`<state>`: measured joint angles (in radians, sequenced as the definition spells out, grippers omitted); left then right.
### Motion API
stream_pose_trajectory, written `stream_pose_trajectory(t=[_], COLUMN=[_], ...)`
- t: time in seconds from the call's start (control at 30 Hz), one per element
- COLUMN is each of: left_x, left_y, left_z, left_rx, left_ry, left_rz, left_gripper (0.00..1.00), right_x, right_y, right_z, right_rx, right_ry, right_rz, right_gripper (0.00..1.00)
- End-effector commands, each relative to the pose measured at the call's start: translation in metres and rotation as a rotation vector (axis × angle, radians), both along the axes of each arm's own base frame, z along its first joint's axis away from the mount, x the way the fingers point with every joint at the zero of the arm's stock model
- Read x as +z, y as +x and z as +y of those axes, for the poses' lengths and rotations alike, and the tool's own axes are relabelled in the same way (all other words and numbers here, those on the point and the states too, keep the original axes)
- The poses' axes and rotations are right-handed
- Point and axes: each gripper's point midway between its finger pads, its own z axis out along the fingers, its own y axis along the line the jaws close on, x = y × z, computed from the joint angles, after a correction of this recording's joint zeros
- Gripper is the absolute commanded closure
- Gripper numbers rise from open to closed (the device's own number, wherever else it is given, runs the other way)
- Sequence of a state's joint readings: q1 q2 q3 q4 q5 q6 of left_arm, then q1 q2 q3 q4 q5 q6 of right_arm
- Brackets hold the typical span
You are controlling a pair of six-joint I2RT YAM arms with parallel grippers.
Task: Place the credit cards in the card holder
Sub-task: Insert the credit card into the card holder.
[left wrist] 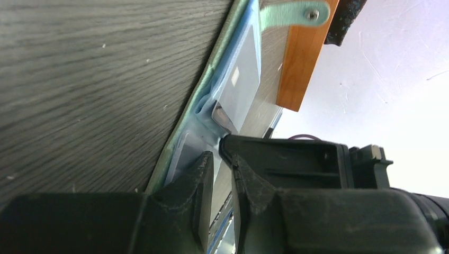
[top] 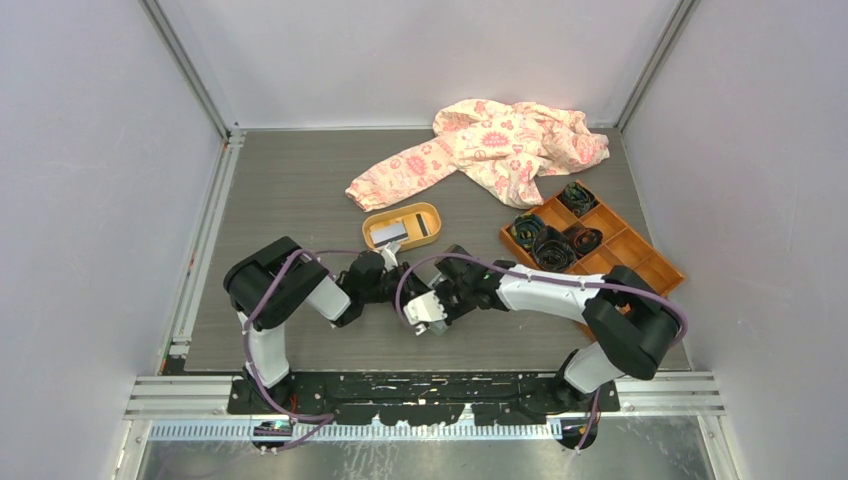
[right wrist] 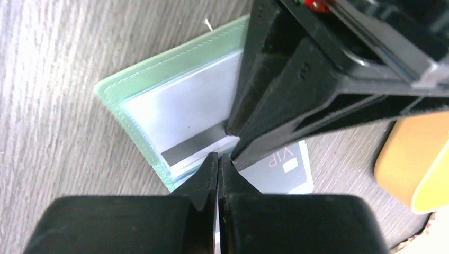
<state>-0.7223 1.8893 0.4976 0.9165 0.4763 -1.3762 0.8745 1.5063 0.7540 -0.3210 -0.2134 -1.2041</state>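
The pale green card holder (right wrist: 123, 87) lies open on the table. A white credit card (right wrist: 185, 114) with a dark stripe sits in its clear sleeve. A grey card marked VIP (right wrist: 283, 168) lies beside it, partly under my left gripper (right wrist: 233, 135). My right gripper (right wrist: 218, 159) is shut at the sleeve's near edge, and the film bunches up to its tips (left wrist: 225, 142). My left gripper (left wrist: 225, 159) stands narrowly open with the clear sleeve between its fingers, right at the holder's edge (left wrist: 180, 135). From above, both grippers (top: 395, 272) (top: 432, 290) meet and hide the holder.
An orange oval tray (top: 432, 211) just behind the grippers holds more cards (top: 390, 235). An orange compartmented box (top: 640, 262) with dark rolled items stands at the right. A pink patterned cloth (top: 490, 145) lies at the back.
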Motion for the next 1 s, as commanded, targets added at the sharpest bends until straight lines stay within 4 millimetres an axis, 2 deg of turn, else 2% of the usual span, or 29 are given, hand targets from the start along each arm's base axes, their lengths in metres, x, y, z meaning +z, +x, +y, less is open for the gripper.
stream_pose_trajectory(t=[0.0, 0.13, 0.23, 0.4, 0.57, 0.63, 0.73, 0.83, 0.93, 0.97], left_x=[-0.009, -0.008, -0.001, 0.027, 0.050, 0.060, 0.074, 0.088, 0.101, 0.104], left_y=[-0.005, -0.005, -0.005, -0.003, -0.005, -0.007, -0.006, -0.005, -0.004, -0.004], left_z=[0.001, 0.001, 0.001, 0.005, 0.019, 0.026, 0.041, 0.058, 0.073, 0.078], left_rx=[-0.027, -0.028, -0.028, -0.028, -0.032, -0.033, -0.020, 0.019, 0.080, 0.099], left_ry=[0.024, 0.022, 0.015, 0.026, 0.102, 0.131, 0.181, 0.215, 0.218, 0.213], left_rz=[0.005, 0.002, -0.012, -0.090, -0.182, -0.237, -0.350, -0.460, -0.556, -0.583], left_gripper=[0.79, 0.78, 0.78, 0.77, 0.77, 0.77, 0.77, 0.78, 0.76, 0.71], right_x=[0.028, 0.034, 0.047, 0.075, 0.098, 0.104, 0.105, 0.096, 0.081, 0.077], right_y=[0.022, 0.026, 0.020, 0.014, 0.023, 0.026, 0.029, 0.033, 0.040, 0.043], right_z=[0.001, 0.001, 0.003, 0.002, 0.000, -0.001, -0.002, -0.004, -0.006, -0.007], right_rx=[-0.028, -0.063, -0.087, -0.169, -0.346, -0.426, -0.546, -0.658, -0.767, -0.797], right_ry=[0.040, 0.068, 0.133, 0.284, 0.417, 0.449, 0.462, 0.415, 0.348, 0.330], right_rz=[-0.079, -0.060, 0.012, 0.210, 0.401, 0.511, 0.701, 0.857, 0.921, 0.929], right_gripper=[0.98, 0.97, 0.96, 0.83, 0.71, 0.70, 0.68, 0.68, 0.66, 0.66])
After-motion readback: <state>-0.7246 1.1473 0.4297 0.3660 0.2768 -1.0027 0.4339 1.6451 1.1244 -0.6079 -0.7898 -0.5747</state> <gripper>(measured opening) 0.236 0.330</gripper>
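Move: The VIP card's near edge is at the right fingertips: its middle lies about 2 cm ahead of them, 1 cm right and a centimetre or so below. From the right hand, the striped card in the holder's other half is some 3 cm back and 4 cm left, and the yellow tray about 15 cm ahead and 12 cm left. From the left hand, the VIP card is about 2 cm ahead and 4 cm right. Push the VIP card's edge forward and slightly right with the shut right fingers, about 1 cm into the pocket, while the left fingers stay resting by the fold. Then lift both hands clear: raise the right about 8 cm and forward, opening its fingers partway, swinging clockwise and tilting the fingertips back; raise the left some 10 cm, drawing it left and rolling it. ##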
